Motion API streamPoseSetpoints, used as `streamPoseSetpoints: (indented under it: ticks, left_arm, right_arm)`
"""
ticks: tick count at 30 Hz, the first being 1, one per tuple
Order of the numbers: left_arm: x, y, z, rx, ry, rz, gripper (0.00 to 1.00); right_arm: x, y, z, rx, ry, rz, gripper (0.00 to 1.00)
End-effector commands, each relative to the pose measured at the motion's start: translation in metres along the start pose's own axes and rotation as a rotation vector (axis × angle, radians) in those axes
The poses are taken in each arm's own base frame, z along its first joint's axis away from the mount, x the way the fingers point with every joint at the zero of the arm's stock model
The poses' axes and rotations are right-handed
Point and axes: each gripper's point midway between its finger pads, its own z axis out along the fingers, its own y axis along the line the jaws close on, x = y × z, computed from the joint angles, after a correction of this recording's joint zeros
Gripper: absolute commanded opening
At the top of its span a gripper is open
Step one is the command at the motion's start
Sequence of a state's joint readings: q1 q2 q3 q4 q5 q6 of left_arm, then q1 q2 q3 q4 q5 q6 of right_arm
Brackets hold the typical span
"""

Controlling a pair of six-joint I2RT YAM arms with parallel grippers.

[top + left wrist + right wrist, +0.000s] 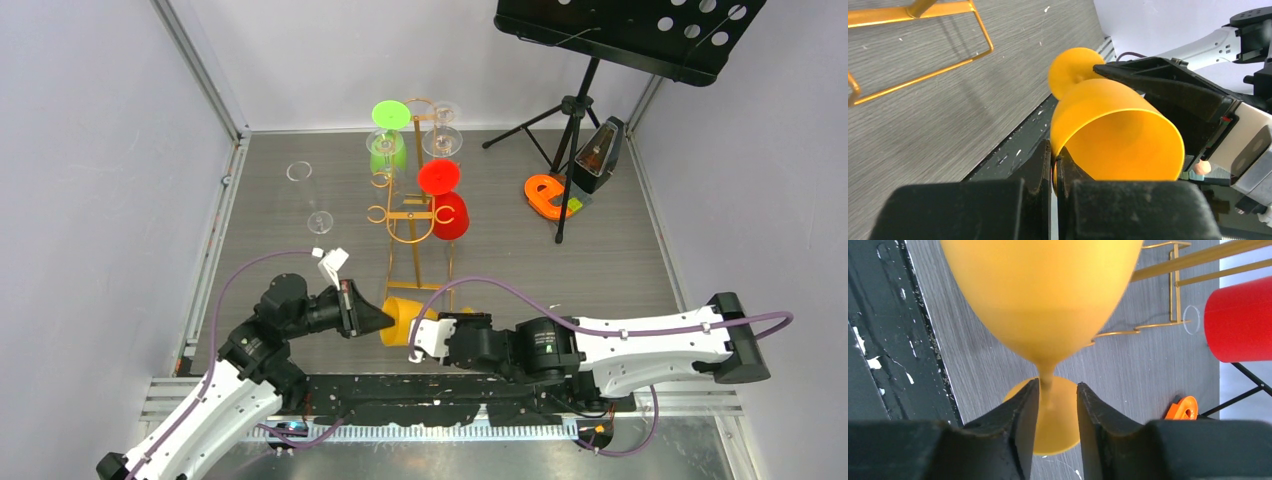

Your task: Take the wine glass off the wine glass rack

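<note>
An orange wine glass [405,320] lies on its side off the table, between my two grippers near the table's front edge. My left gripper [385,322] is shut on the rim of its bowl [1113,135], one finger inside and one outside [1054,150]. My right gripper [420,338] stands open around the thin stem [1046,382]; the stem touches the left finger and a gap shows on the other side [1058,390]. The gold wire wine glass rack [415,215] stands just behind, its base wire [938,10] and bars [1198,259] showing in the wrist views.
On the rack hang a green glass [388,150], a red glass [447,205] and clear glasses [441,135]. A clear glass [318,220] is at the left. A black music stand [620,30], a metronome [598,155] and an orange object [546,196] occupy the back right.
</note>
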State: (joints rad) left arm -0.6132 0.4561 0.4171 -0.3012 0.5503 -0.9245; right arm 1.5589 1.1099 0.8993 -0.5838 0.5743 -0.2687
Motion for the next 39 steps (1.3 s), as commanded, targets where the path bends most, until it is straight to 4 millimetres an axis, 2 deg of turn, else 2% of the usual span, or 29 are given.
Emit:
streamPoseSetpoints:
  ticks: [1, 3, 7, 14, 21, 29, 33, 39]
  left_arm:
    - [-0.009, 0.000, -0.013, -0.078, -0.029, 0.079, 0.00]
    - [-0.015, 0.000, -0.020, -0.119, -0.049, 0.100, 0.00]
    - [-0.024, 0.000, -0.037, -0.201, -0.095, 0.142, 0.00]
    - [-0.043, 0.005, -0.083, -0.416, -0.184, 0.221, 0.00]
    - [-0.063, 0.029, -0.116, -0.664, -0.247, 0.265, 0.00]
    - [-0.095, 0.043, -0.146, -0.930, -0.300, 0.310, 0.00]
    - [-0.113, 0.045, -0.153, -1.039, -0.292, 0.348, 0.00]
    - [-0.141, 0.042, -0.143, -1.138, -0.205, 0.426, 0.00]
  right_arm:
    - [-0.021, -0.021, -0.019, 0.048, -0.085, 0.092, 0.44]
    - [-0.021, -0.020, -0.025, 0.023, -0.092, 0.108, 0.52]
    - [-0.018, -0.023, -0.039, 0.005, -0.112, 0.151, 0.57]
    - [-0.018, -0.037, -0.062, 0.022, -0.208, 0.252, 0.60]
    - [-0.012, -0.055, -0.076, 0.089, -0.251, 0.352, 0.61]
    - [-0.018, -0.060, -0.090, 0.071, -0.243, 0.498, 0.63]
    - [-0.023, -0.061, -0.092, 0.072, -0.231, 0.552, 0.65]
    - [-0.028, -0.047, -0.086, 0.016, -0.206, 0.581, 0.65]
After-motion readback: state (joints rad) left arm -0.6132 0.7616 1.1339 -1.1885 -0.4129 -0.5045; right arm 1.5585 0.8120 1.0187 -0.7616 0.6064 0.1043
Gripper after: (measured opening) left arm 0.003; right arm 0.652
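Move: The left hand already pinches the yellow glass's rim, the glass's middle about 7 cm to its right. It takes the glass towards the standing clear glass, roughly 26 cm ahead, 18 cm left and 9 cm below; the rack's middle is about 22 cm ahead and 5 cm right. From the right hand, whose fingers are just parting around the stem, the yellow glass's middle lies some 6 cm left; the red glass hangs 20 cm ahead, 2 cm left. Leftward some 16 cm, the left hand carries the yellow glass by its rim towards the clear glass, climbing about 5 cm with a small dip midway and curving forward late; the wrist swings its right-pointing fingers downward and counter-clockwise, roughly 60 degrees in all. The right fingers open wider, come free of the stem, and back off up about 9 cm and to the right. ##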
